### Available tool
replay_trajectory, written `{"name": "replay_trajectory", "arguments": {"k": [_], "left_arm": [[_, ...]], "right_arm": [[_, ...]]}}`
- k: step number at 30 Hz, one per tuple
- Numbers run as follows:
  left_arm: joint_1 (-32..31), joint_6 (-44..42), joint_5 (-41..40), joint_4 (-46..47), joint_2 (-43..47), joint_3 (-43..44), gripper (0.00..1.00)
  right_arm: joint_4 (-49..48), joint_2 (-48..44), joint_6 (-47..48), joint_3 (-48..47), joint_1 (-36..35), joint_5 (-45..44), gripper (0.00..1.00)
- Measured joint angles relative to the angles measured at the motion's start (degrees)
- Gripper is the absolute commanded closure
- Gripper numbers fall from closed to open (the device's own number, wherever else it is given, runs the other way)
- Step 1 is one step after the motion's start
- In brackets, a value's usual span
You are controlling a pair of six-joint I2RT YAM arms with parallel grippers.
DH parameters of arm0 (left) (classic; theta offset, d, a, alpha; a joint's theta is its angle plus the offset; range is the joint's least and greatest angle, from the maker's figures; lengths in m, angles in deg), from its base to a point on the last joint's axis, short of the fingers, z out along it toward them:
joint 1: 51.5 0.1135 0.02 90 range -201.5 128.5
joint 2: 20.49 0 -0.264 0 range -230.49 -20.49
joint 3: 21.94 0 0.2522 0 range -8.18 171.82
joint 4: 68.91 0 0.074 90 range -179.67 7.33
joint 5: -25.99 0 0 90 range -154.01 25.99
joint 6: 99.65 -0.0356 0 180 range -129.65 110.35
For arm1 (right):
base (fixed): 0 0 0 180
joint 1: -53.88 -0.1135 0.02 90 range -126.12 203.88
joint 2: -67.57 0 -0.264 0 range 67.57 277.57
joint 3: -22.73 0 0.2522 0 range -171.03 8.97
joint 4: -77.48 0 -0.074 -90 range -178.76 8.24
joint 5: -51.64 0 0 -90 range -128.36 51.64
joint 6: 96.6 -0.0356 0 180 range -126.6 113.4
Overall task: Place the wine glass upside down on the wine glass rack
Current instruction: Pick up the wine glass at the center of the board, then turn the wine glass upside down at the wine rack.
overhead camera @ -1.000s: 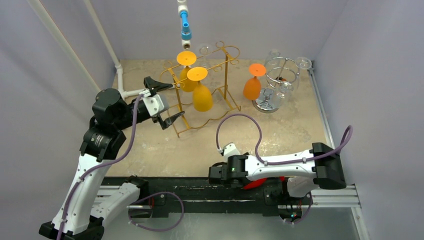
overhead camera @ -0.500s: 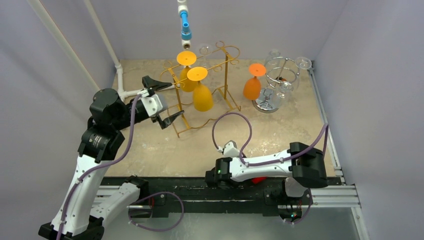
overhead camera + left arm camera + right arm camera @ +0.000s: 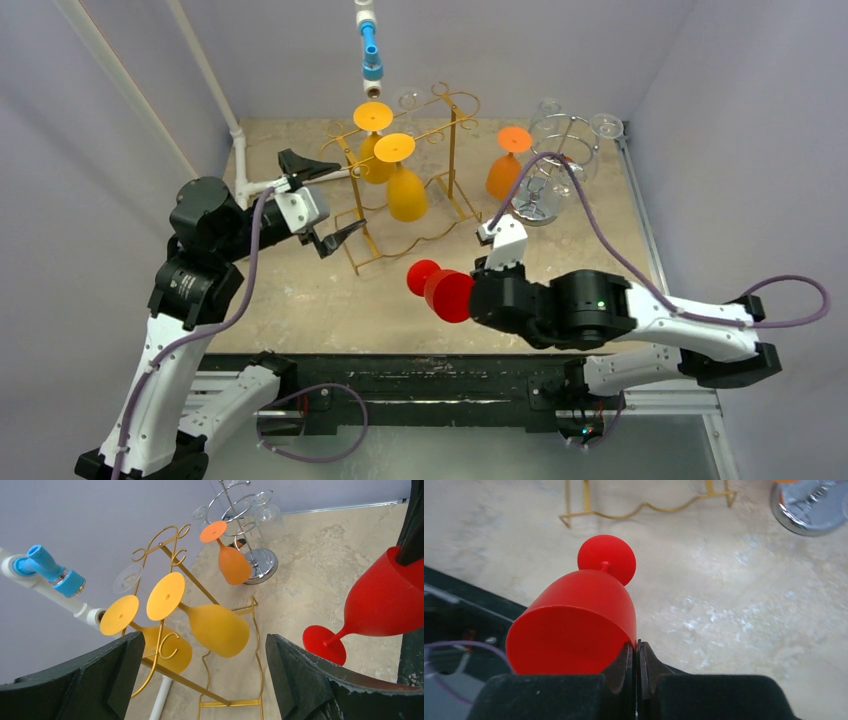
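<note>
My right gripper [image 3: 636,652] is shut on the rim wall of a red wine glass [image 3: 448,293], one finger inside the bowl and one outside. The glass [image 3: 579,615] lies sideways above the table, its foot pointing left toward the gold wire wine glass rack [image 3: 455,130]. Two yellow glasses [image 3: 405,195] hang upside down on that rack [image 3: 230,702]. My left gripper [image 3: 325,200] stands wide open just left of the rack, nothing between its fingers. From the left wrist view, the red glass [image 3: 385,600] shows at the right.
A chrome rack [image 3: 560,150] at the back right carries an orange glass [image 3: 505,175] and clear glasses. A blue-tipped pipe [image 3: 371,55] hangs above the gold rack. Walls close in on three sides; a white pipe runs along the left wall.
The right gripper shut on the red glass at the table's near edge, and the arm then lifted it up and out over the table. The left arm barely moved.
</note>
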Motion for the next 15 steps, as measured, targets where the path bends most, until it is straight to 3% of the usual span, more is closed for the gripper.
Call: {"name": "replay_trajectory", "arguments": {"k": [7,15], "left_arm": [[0.0,4.4,0.5,-3.4,0.9,3.9,0.00],[0.0,24.8,3.6,-4.3,0.1,5.3,0.00]], "right_arm": [[-12.1,-10.0,13.7,-3.8,0.0,2.4,1.00],[-30.0,-16.1,30.6,-4.4,0.0,1.1,1.00]]}}
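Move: The right hand holds the red wine glass by its rim, foot pointing left, ahead and down. The open left gripper, its likely goal, lies about 18 cm left, 9 ahead and 14 above. The near yellow glass hangs some 13 cm ahead and 11 left, slightly below; the orange glass about 19 ahead and 5 right, 6 below. From the left hand, the red glass's middle lies roughly 14 cm right, 6 back and 19 below. Upward, nearly straight, the right hand lifts the red glass about 17 cm to the left gripper's height, tilting its fingers up and swinging slightly counter-clockwise while keeping its pinch on the rim. The wide-open left hand draws back some 4 cm and rises slightly, then rolls about 25 degrees around its own fingers, counter-clockwise seen from behind the hand. ##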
